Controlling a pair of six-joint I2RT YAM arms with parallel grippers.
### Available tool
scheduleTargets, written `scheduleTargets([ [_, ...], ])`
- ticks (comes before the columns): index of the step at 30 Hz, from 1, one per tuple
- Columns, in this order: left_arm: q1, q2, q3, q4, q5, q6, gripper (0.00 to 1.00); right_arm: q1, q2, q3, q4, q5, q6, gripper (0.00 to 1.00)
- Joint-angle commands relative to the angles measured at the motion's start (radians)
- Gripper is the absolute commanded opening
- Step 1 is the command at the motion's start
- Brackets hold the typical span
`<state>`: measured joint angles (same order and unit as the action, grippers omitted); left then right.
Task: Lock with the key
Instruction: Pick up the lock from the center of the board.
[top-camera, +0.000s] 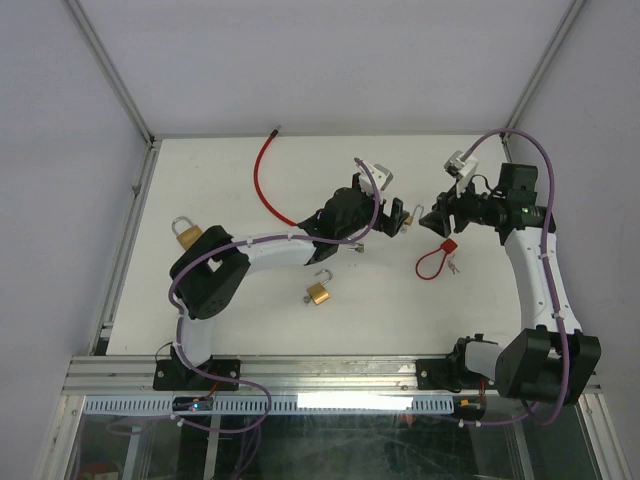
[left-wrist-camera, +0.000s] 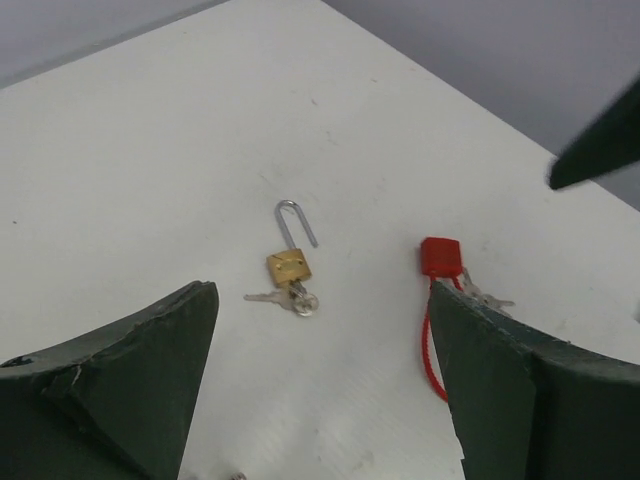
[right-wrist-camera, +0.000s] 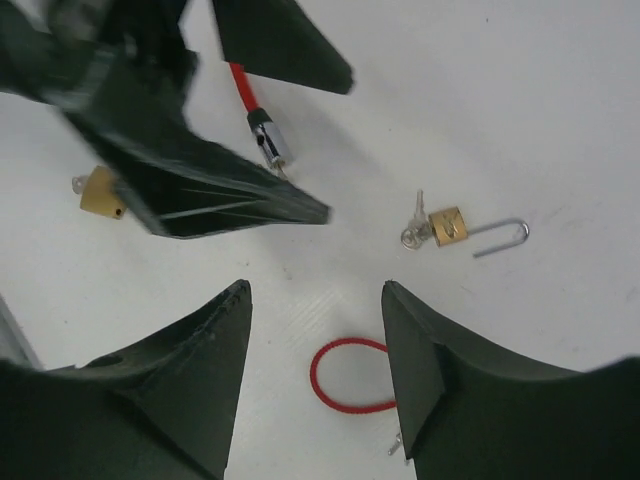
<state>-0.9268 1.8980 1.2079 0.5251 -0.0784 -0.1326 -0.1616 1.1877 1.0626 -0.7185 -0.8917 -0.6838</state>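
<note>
A small brass padlock (left-wrist-camera: 288, 265) lies on the white table with its shackle swung open and its keys (left-wrist-camera: 292, 299) at the base. It also shows as the padlock (top-camera: 319, 293) in the top view and as the padlock (right-wrist-camera: 449, 226) in the right wrist view. My left gripper (top-camera: 395, 216) hovers above the table's middle, open and holding nothing (left-wrist-camera: 322, 295). Facing it closely, my right gripper (top-camera: 432, 220) is open too and holds nothing (right-wrist-camera: 315, 290). A red cable lock (left-wrist-camera: 441, 256) with its own keys (top-camera: 455, 266) lies under the right gripper.
A second brass padlock (top-camera: 187, 233) sits at the table's left side. A long red cable (top-camera: 263, 178) with a metal end (right-wrist-camera: 270, 143) runs toward the back. The table (top-camera: 167, 314) has a raised rail on its left and near edges.
</note>
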Motion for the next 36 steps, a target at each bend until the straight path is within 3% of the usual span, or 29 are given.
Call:
scheduleTargets([
  [1,0.049,0.140,0.245,-0.236,0.032,-0.061,0.85,0.056,0.027,0.078,0.085,0.062,0.270,0.57],
  [5,0.050,0.254,0.406,-0.392,0.013,-0.026,0.76,-0.045,0.020,0.027,0.110,0.132,0.281,0.57],
  [9,0.049,0.391,0.622,-0.565,0.029,0.021,0.67,-0.064,0.027,0.002,0.131,0.187,0.268,0.57],
  [17,0.043,0.616,1.002,-0.768,0.019,0.034,0.74,-0.086,0.027,0.007,0.123,0.220,0.259,0.57],
  [23,0.017,0.673,1.082,-0.784,-0.017,0.035,0.74,-0.087,0.026,0.005,0.122,0.220,0.255,0.57],
  [36,-0.012,0.747,1.143,-0.802,-0.102,0.049,0.62,-0.087,0.025,0.011,0.114,0.205,0.257,0.57],
])
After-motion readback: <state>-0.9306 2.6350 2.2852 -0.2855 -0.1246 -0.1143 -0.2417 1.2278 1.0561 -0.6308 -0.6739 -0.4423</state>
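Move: The small open lock lies about 8 cm ahead of the left gripper, 9 cm to its right and some 16 cm below. The red cable lock is roughly 7 cm nearer the base than that lock and 10 cm farther right; the silver barrel lock lies 15 cm to the left of the small lock and 6 cm nearer the base. From the right gripper, the small lock is some 13 cm ahead, 7 cm left and 20 cm below. Bring the left gripper down about 14 cm onto the small lock, swinging forward and right, then easing back a little as it sinks; tip the fingers down some 25 degrees and narrow them partway, one either side of the brass body, without closing. Shift the open right gripper about 5 cm right, turning it clockwise, and hold it there. ##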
